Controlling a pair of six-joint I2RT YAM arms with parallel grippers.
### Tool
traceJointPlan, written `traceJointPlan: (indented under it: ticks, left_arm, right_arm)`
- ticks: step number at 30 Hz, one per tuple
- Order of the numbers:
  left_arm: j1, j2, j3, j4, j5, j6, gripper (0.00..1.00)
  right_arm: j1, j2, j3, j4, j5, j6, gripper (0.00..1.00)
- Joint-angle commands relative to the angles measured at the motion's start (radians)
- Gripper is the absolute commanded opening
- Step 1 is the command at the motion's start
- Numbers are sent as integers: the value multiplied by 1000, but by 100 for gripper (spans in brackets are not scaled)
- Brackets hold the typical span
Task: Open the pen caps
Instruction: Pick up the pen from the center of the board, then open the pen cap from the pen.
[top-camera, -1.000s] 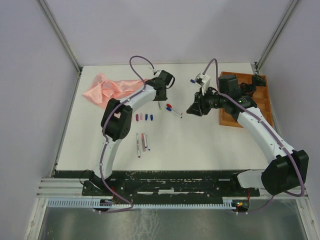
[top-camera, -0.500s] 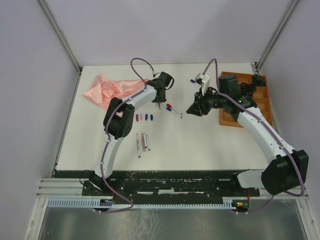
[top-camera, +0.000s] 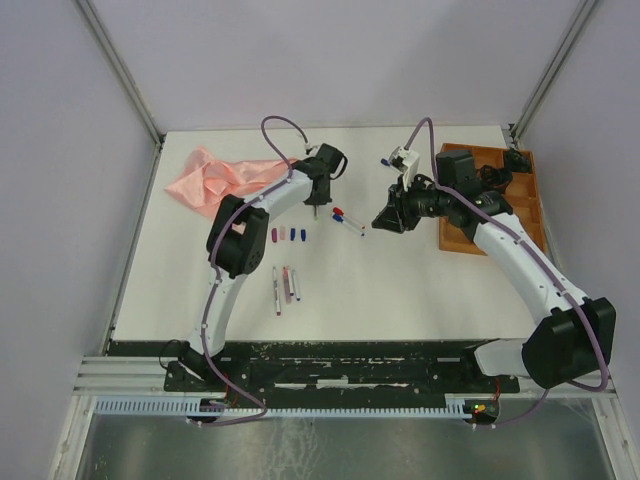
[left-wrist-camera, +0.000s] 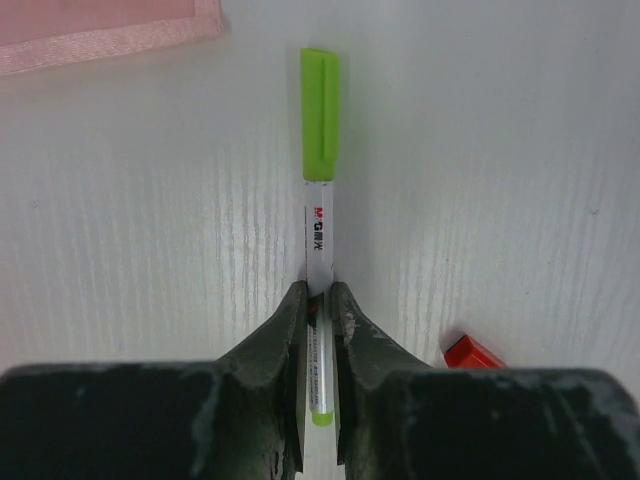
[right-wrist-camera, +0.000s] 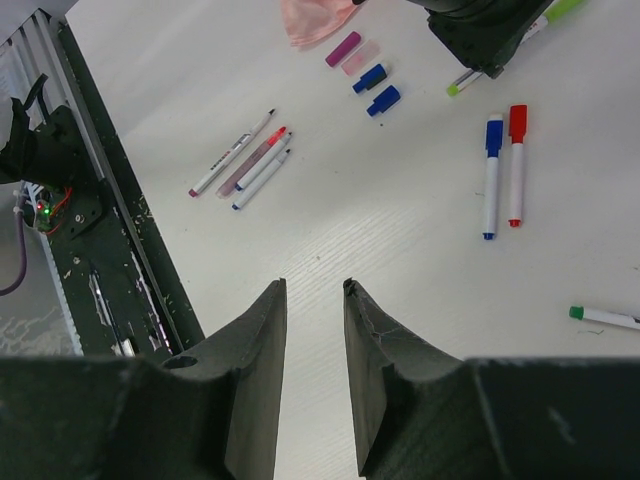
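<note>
A white pen (left-wrist-camera: 318, 235) with a lime-green pen cap (left-wrist-camera: 320, 115) lies on the table, cap pointing away. My left gripper (left-wrist-camera: 318, 290) is shut on its barrel, near the tail end; from above it sits at the table's back middle (top-camera: 318, 207). A blue-capped pen (right-wrist-camera: 491, 180) and a red-capped pen (right-wrist-camera: 516, 165) lie side by side between the arms. Loose caps, purple (right-wrist-camera: 343, 48), pink and two blue (right-wrist-camera: 383, 100), lie in a row. My right gripper (right-wrist-camera: 314, 285) hovers open above the table with nothing between its fingers.
Four uncapped pens (top-camera: 284, 285) lie nearer the front. A pink cloth (top-camera: 215, 178) is at the back left, a wooden tray (top-camera: 490, 200) at the right. A green-ended pen (right-wrist-camera: 605, 317) lies under the right arm. Another capped pen (top-camera: 385, 161) lies at the back.
The left gripper's jaws have come together on the green-capped pen's barrel. The right arm has hardly moved.
</note>
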Motion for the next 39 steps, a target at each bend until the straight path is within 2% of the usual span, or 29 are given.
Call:
traceJointPlan:
  ticks: [1, 5, 13, 16, 19, 22, 26, 28, 32, 36, 39]
  left_arm:
    - [8, -51, -3, 4, 10, 47, 3]
    - [8, -169, -80, 75, 17, 44, 3]
    - [3, -523, -419, 311, 100, 6, 3]
    - [-10, -689, -604, 433, 147, -11, 3]
    - [-19, -897, -856, 685, 232, -36, 3]
    - [-29, -1100, -1095, 906, 302, -70, 3]
    - [-80, -1325, -1323, 1127, 318, -100, 3]
    - [-118, -1409, -1419, 1231, 312, -108, 3]
    - [-196, -1515, -1510, 1374, 281, -115, 3]
    - [-268, -1541, -1567, 1512, 242, -122, 3]
    - [-315, -1528, -1572, 1561, 217, -110, 3]
  right_arm:
    - [-4, 3, 17, 22, -37, -4, 37]
    - [-4, 0, 13, 30, -59, 2, 37]
    - [-3, -22, -9, 64, -133, 21, 36]
    - [-4, -44, -28, 105, -175, 55, 36]
    - [-4, -74, -63, 184, -219, 120, 36]
    - [-4, -112, -110, 290, -242, 212, 36]
    - [-4, -154, -201, 541, -265, 411, 39]
    - [-4, -164, -252, 690, -280, 544, 46]
    - [1, -160, -342, 991, -292, 796, 60]
    - [36, -163, -379, 1107, -288, 849, 68]
    - [77, -160, -399, 1170, -291, 865, 69]
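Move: The left gripper is already shut on the green-capped pen at the board. The right gripper it is to meet hangs in the air some 20 cm back, 17 cm to its right and about 21 cm higher. The red-capped pen lies about 10 cm right and 4 cm back of the left hand, and the blue-capped pen 9 cm right and 6 cm back. From the right hand, the green-capped pen is roughly 23 cm ahead, 17 cm left and 21 cm below. Keep the left gripper's pinch on the green-capped pen and lift it off the board, carrying it up and back about 27 cm each way towards the right gripper. Meanwhile swing the wrist some 80 degrees until the fingers point forward and right, nearly level. Raise the right gripper slightly, drawing it back and left, turn it about 30 degrees and open its fingers wide. ##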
